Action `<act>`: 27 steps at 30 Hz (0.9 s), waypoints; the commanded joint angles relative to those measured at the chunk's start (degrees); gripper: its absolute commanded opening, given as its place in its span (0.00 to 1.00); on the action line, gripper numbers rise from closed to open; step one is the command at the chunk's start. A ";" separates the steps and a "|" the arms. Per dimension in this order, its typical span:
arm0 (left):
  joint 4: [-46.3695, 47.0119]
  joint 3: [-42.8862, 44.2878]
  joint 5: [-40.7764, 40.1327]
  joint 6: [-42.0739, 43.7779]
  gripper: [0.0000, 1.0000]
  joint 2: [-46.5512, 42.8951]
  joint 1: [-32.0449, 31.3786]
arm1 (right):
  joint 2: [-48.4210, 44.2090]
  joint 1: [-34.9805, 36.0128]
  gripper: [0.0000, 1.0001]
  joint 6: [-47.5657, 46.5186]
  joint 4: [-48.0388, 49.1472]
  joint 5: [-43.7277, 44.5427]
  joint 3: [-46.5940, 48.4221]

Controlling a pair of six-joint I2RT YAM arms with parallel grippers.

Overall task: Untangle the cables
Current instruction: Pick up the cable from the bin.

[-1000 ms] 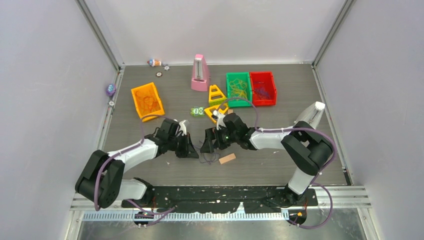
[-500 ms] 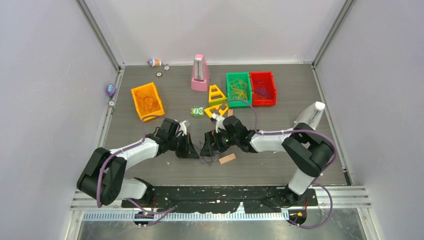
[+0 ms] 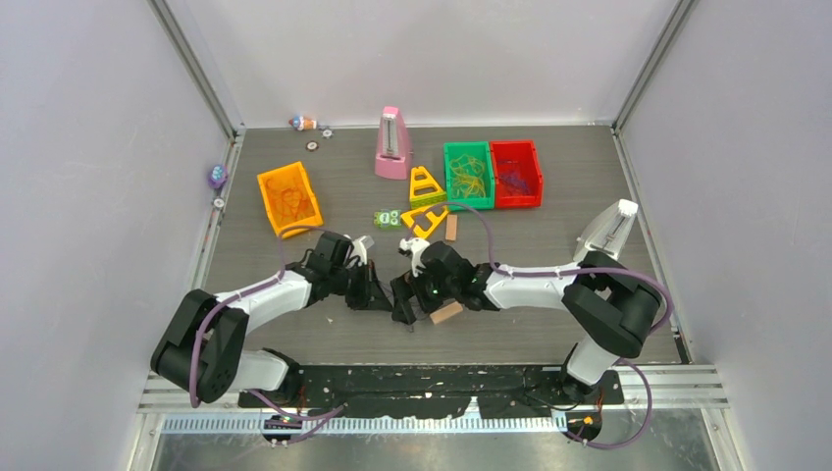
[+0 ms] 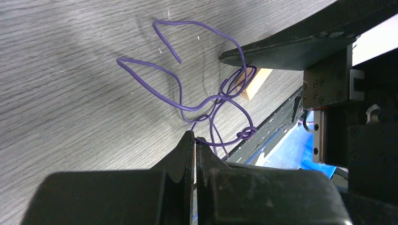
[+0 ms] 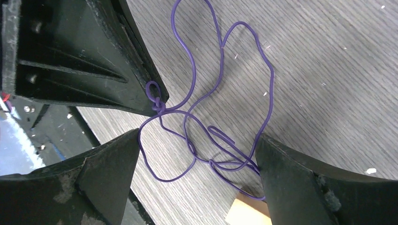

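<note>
A small tangle of dark purple cables [image 3: 406,317] lies on the grey table between my two grippers. In the left wrist view the left gripper [image 4: 195,140] is shut on one strand, just beside a knot in the cables [image 4: 248,133]. My right gripper [image 5: 197,140] is open, and its two fingers straddle the loops of the cables [image 5: 157,106] close above the table. From above, the left gripper [image 3: 379,295] and right gripper [image 3: 403,302] nearly meet tip to tip.
A small wooden block [image 3: 446,312] lies right beside the tangle, under the right gripper. Farther back stand an orange bin [image 3: 289,196], a green bin [image 3: 466,172], a red bin [image 3: 517,172], a pink metronome [image 3: 393,144] and yellow triangle pieces [image 3: 425,186]. The table's near edge is close.
My right gripper has moved toward the near edge, coming down over the purple tangle. The left gripper has stayed put, still shut on the strand.
</note>
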 commanded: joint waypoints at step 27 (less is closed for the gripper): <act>0.16 -1.47 2.43 0.43 0.31 -5.12 4.67 | 11.44 16.89 0.26 -3.69 -16.01 48.22 8.36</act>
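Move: The tangled purple cable hangs from the left hand's shut fingertips. Its middle lies about 1 cm ahead, 1 cm left and 2 cm below the right hand point, between that hand's wide-open fingers; from the left hand it is about 1 cm ahead, 2 cm right and 2 cm down. From the right hand, a wooden block lies about 8 cm right and 1 cm back, the yellow triangle 16 cm ahead and 4 cm right, and the green toy 16 cm ahead and 4 cm left, all some 3 cm lower. The purple cable's bunched strands are taken by the right hand just below the left fingertips: it sinks about 2 cm, then edges forward and left, its fingers swinging forward and steeper by some 35 degrees and closing around the strands, most of it late. The left hand holds still, then begins to open off the cable, easing about 1 cm forward, left and up. ##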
